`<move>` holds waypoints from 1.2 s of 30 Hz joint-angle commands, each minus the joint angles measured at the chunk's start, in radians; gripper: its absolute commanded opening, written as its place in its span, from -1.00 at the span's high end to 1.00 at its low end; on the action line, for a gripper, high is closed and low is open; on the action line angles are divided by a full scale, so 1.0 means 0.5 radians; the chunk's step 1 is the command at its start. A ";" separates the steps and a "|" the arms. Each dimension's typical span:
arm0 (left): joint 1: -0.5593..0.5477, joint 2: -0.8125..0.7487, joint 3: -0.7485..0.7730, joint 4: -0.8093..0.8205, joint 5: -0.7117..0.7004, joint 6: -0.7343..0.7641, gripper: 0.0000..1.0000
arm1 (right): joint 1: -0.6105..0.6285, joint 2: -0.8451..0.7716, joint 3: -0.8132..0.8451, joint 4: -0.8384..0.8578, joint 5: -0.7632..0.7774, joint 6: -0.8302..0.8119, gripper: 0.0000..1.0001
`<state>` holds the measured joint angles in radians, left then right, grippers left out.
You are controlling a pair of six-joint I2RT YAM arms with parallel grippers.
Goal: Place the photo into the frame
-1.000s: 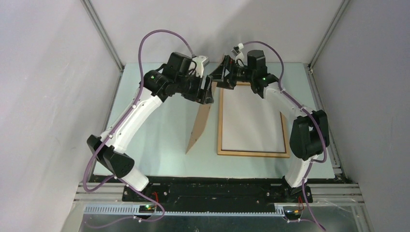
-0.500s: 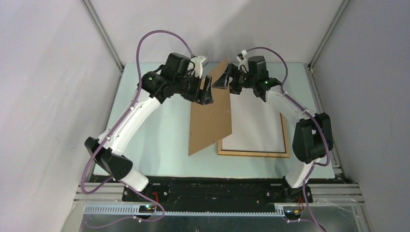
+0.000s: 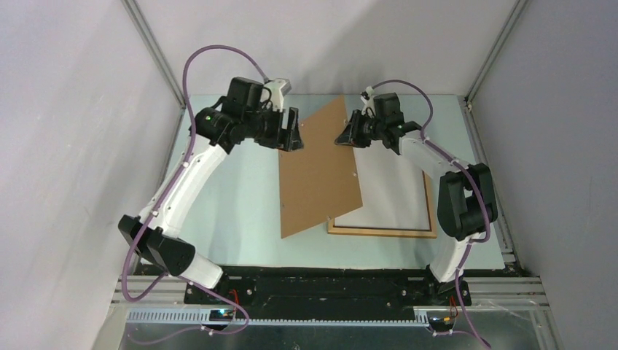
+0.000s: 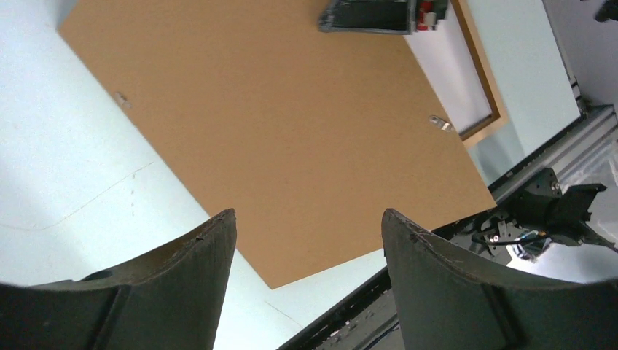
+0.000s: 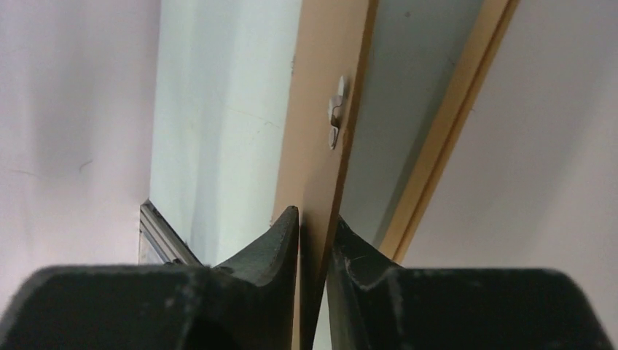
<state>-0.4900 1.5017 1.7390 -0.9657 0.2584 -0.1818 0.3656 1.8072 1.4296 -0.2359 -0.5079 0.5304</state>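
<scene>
The light-wood frame [image 3: 382, 231] lies flat on the table at the right, and the photo [image 3: 390, 197] lies inside it with its white back up. A plain brown backing board [image 3: 321, 175] leans tilted over the frame's left side. My right gripper [image 3: 342, 137] is shut on the board's far right edge, and in the right wrist view the fingers of that gripper [image 5: 315, 214] pinch the board [image 5: 321, 109] edge-on. My left gripper [image 3: 295, 133] hangs open just left of the board, touching nothing. In the left wrist view the gripper [image 4: 307, 213] is wide open above the board [image 4: 291, 124].
Small metal clips [image 5: 337, 109] sit on the board's edges. The light mat [image 3: 233, 204] is bare left of the board. Walls close in on three sides, and the black rail [image 3: 321, 288] with the arm bases runs along the near edge.
The right gripper has closed on the board's far edge. The left gripper has drawn back to the left. The board has swung from edge-on to a flatter tilt over the frame.
</scene>
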 commanded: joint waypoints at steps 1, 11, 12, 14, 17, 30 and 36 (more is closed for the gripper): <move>0.160 -0.070 -0.030 0.047 0.132 0.048 -0.55 | -0.032 -0.006 -0.013 0.069 -0.014 -0.065 0.60; 0.503 -0.023 -0.317 0.262 0.295 0.092 -0.55 | -0.143 -0.211 -0.219 0.424 -0.307 0.162 1.00; 0.515 -0.013 -0.341 0.273 0.309 0.093 -0.56 | -0.169 -0.257 -0.246 0.477 -0.348 0.212 1.00; 0.541 0.017 -0.362 0.306 0.358 0.091 -0.56 | -0.216 -0.324 -0.319 0.588 -0.398 0.287 1.00; 0.559 0.070 -0.369 0.330 0.426 0.092 -0.56 | -0.311 -0.408 -0.425 0.715 -0.450 0.366 1.00; 0.563 0.286 -0.249 0.377 0.494 0.091 -0.56 | -0.894 -0.699 -0.594 0.922 -0.931 0.706 1.00; 0.562 0.374 -0.176 0.377 0.510 0.102 -0.55 | -1.202 -0.776 -0.702 0.823 -1.237 0.658 1.00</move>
<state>-0.2134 1.6768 1.5944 -0.8017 0.4793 -0.1555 -0.1585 1.4895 1.1080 0.1417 -0.9585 0.8349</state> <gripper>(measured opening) 0.778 0.022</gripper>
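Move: The right hand's half-closed fingers straddle the right edge of the brown backing board, whose middle lies about 8 cm left, 7 cm back and some 5 cm below. The frame, with the photo's white back showing in it, is centred about 13 cm to that hand's right, 10 cm back and 18 cm below. From the open left hand, the board's middle is about 6 cm right, 7 cm back and 17 cm below. Right fingers pinch the board's edge, lifting it some 17 cm rightward over the frame; open left hand sinks forward-left. ##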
